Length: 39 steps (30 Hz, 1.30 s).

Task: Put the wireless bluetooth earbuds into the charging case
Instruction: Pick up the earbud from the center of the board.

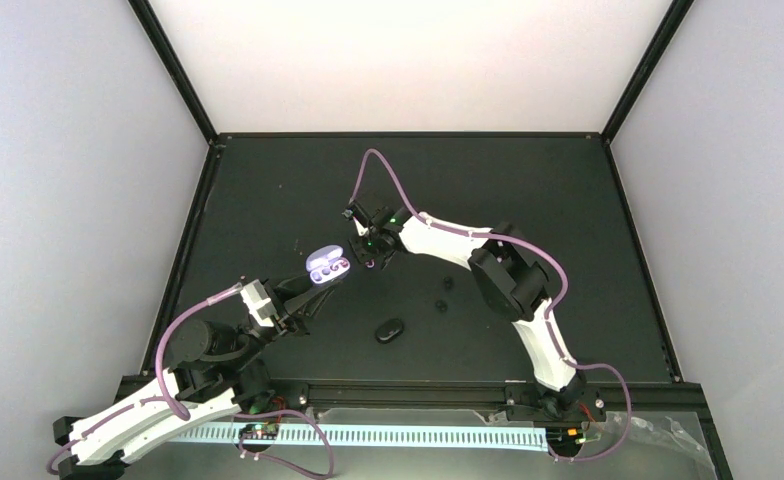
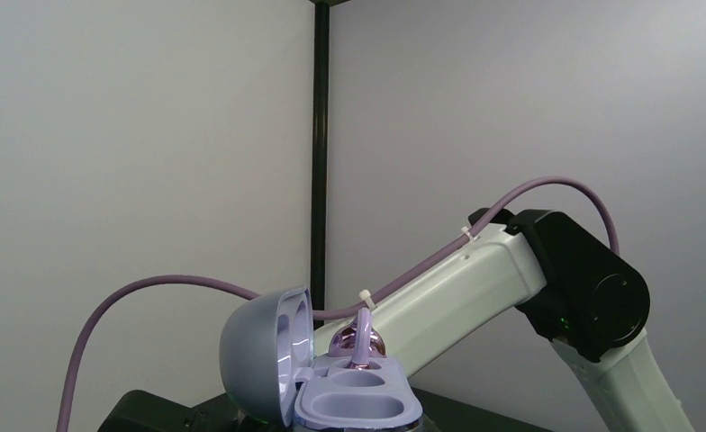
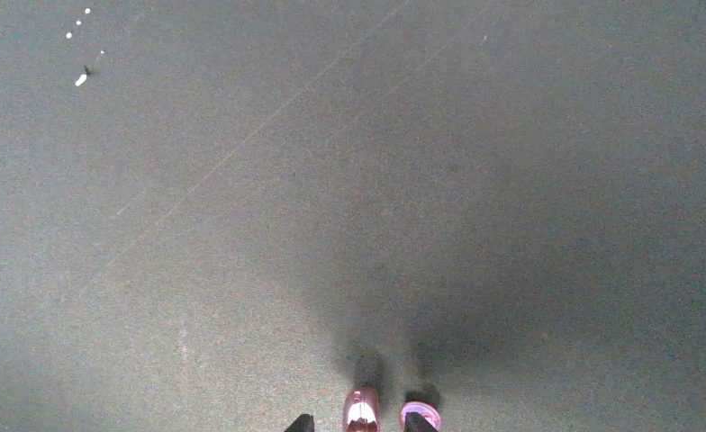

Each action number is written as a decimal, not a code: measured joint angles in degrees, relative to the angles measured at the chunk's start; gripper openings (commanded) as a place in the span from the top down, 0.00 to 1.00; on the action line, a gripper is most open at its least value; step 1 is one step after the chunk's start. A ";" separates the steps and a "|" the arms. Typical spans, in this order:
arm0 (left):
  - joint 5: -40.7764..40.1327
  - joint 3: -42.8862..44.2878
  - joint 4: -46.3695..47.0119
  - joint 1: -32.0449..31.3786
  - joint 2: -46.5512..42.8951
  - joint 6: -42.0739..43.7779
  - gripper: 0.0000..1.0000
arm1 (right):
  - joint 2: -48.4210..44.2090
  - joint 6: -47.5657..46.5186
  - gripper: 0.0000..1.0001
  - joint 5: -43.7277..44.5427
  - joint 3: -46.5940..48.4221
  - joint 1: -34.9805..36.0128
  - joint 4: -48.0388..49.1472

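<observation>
The lilac charging case [image 1: 326, 266] is held open above the mat at the tip of my left gripper [image 1: 316, 284], which is shut on its base. In the left wrist view the case [image 2: 354, 407] has its lid [image 2: 257, 355] swung up. One pinkish-purple earbud [image 2: 360, 342] sits in the far slot, and the near slots are hollow. My right gripper [image 1: 370, 254] hangs just right of the case. A second pinkish-purple earbud [image 3: 361, 410] shows between its fingertips [image 3: 301, 423], low over the mat, and the gripper [image 3: 359, 425] is still open around it.
Two small black earbuds [image 1: 448, 283] [image 1: 440, 305] lie on the dark mat right of centre. A closed black oval case [image 1: 390, 330] lies nearer the front. Black frame posts and pale walls ring the mat. Purple cables loop off both arms.
</observation>
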 measured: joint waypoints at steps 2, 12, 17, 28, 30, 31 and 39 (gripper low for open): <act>0.00 0.00 0.00 0.00 0.00 -0.02 0.98 | 0.37 0.00 0.75 0.00 0.04 0.02 -0.13; 0.00 -0.11 0.00 0.00 0.00 -0.04 0.98 | 2.25 0.02 0.82 -0.11 0.83 0.33 -0.87; 0.00 -0.17 0.00 0.00 0.00 -0.07 0.98 | 2.34 0.07 0.90 -0.09 0.85 0.37 -0.94; -0.02 -0.17 -0.02 0.00 0.00 -0.07 0.98 | 2.10 0.02 0.99 0.11 0.26 0.39 -0.31; -0.02 -0.17 -0.02 0.00 0.00 -0.07 0.98 | 1.70 0.04 0.99 0.37 -0.44 0.42 0.24; -0.02 -0.17 -0.02 0.00 0.00 -0.07 0.99 | 1.40 0.04 0.99 0.46 -0.87 0.39 0.35; -0.02 -0.26 0.00 0.00 0.00 -0.07 0.99 | -9.20 0.00 0.99 0.94 -10.19 0.39 1.05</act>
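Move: The earbud lies right under the right hand's parted fingers, roughly 2 cm below and neither ahead nor to the side. From that hand, the black oval sits about 17 cm back, 5 cm right, and two small black bits lie some 6 cm back, 19 right and 11 back, 17 right, all about 2 cm down. The open charging case is roughly 20 cm back, 5 left, 31 up. From the left hand, the earbud is about 20 cm ahead, 5 right, 32 below. The right fingers pinch the earbud on the board: the hand first sinks about 2 cm over it, stops there while the fingers close nearly shut, then keeps its grip and lifts with growing speed, some 3.5 cm up while drawing about 3 cm right and 2 cm back. The left hand holds the open case still. ##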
